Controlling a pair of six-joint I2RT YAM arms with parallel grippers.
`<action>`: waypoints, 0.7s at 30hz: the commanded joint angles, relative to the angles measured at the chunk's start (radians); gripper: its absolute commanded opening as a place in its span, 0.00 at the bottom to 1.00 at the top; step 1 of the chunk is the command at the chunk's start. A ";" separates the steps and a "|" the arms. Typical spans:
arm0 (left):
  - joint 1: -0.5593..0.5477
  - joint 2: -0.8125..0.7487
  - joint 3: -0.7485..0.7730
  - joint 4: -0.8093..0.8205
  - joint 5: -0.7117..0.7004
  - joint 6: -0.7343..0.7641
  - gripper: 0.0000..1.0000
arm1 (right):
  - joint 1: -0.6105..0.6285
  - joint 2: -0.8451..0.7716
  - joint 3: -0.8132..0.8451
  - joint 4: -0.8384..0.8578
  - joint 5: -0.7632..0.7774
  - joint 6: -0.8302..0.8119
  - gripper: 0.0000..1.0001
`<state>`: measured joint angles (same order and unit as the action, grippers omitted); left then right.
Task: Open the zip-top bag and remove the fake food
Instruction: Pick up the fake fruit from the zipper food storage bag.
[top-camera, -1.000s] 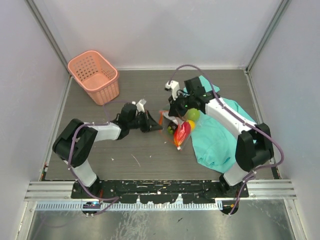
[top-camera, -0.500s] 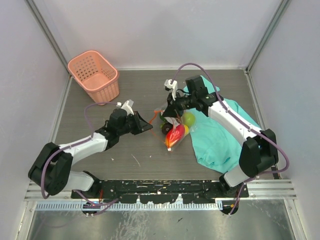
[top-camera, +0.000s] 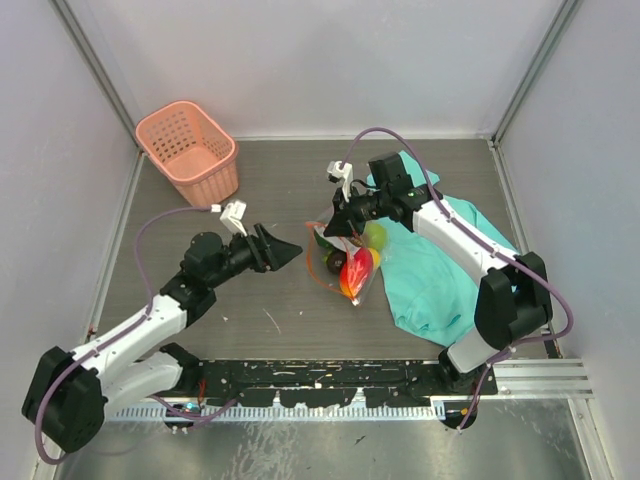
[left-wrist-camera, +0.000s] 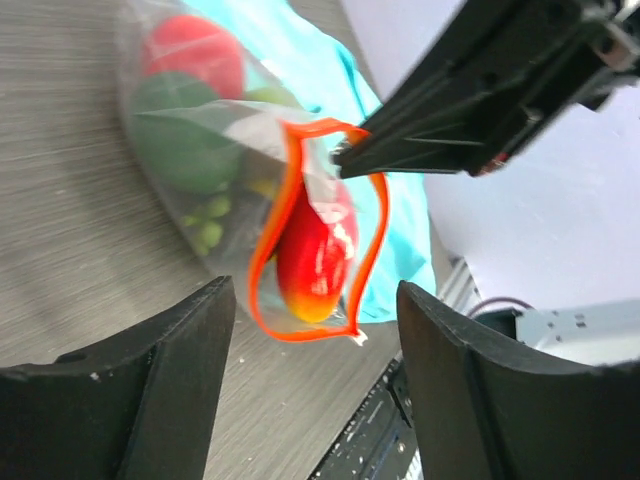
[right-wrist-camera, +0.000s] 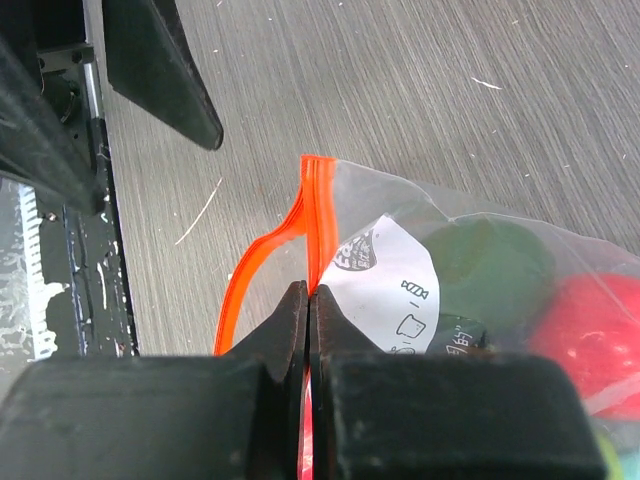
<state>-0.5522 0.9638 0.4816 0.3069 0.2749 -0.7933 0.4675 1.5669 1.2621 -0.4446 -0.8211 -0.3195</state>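
The clear zip-top bag (top-camera: 335, 262) hangs just above the table with its red-orange zip strip (left-wrist-camera: 268, 240) gaping in a loop. My right gripper (top-camera: 331, 228) is shut on the far side of that strip (right-wrist-camera: 315, 215), next to the whitish label (right-wrist-camera: 385, 275). The fake food is inside the bag: a red-yellow piece (left-wrist-camera: 315, 255), a green one (right-wrist-camera: 490, 265) and a red one (left-wrist-camera: 195, 55). My left gripper (top-camera: 290, 250) stands open, a short way left of the bag mouth, holding nothing. Its dark fingers (left-wrist-camera: 170, 380) frame the mouth in the left wrist view.
A teal cloth (top-camera: 440, 270) lies on the table under and to the right of the bag. A pink basket (top-camera: 190, 150) stands at the back left corner. The grey walls (top-camera: 80, 150) close the table in on three sides.
My left gripper has opened, let go of the bag's zip strip and drawn back to the left. The bag mouth now gapes, still hanging from the right gripper.
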 joint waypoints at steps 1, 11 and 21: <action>-0.016 0.079 0.048 0.208 0.201 -0.076 0.62 | 0.001 -0.004 0.012 0.017 -0.030 -0.005 0.01; -0.219 0.296 0.179 0.089 -0.005 -0.001 0.32 | 0.001 0.002 0.016 0.009 -0.039 -0.005 0.01; -0.236 0.467 0.267 0.015 -0.011 0.052 0.32 | 0.001 -0.009 0.023 -0.004 -0.054 -0.012 0.01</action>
<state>-0.7742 1.3846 0.6743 0.3119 0.2668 -0.7784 0.4675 1.5738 1.2621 -0.4511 -0.8425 -0.3199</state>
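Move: The red-yellow fruit lies in the open bag mouth, about 15 cm right of the left hand, 2 cm ahead and 11 cm below. The mouth's middle is roughly 9 cm right, 1 cm ahead and 7 cm down; the dark avocado sits some 4 cm left of the fruit and 1 cm farther out, at its height. From the right hand, the fruit is about 5 cm back, 2 cm right and 11 cm below. Sweeping about 9 cm to its right with a slight draw back, the left hand then sinks some 6 cm, towards the bag mouth and the red-yellow fruit. On the way its fingers narrow from wide to about a third open, and the wrist swings about 15 degrees clockwise and tips down a little. The right hand holds still, keeping its pinch on the orange-edged rim. ##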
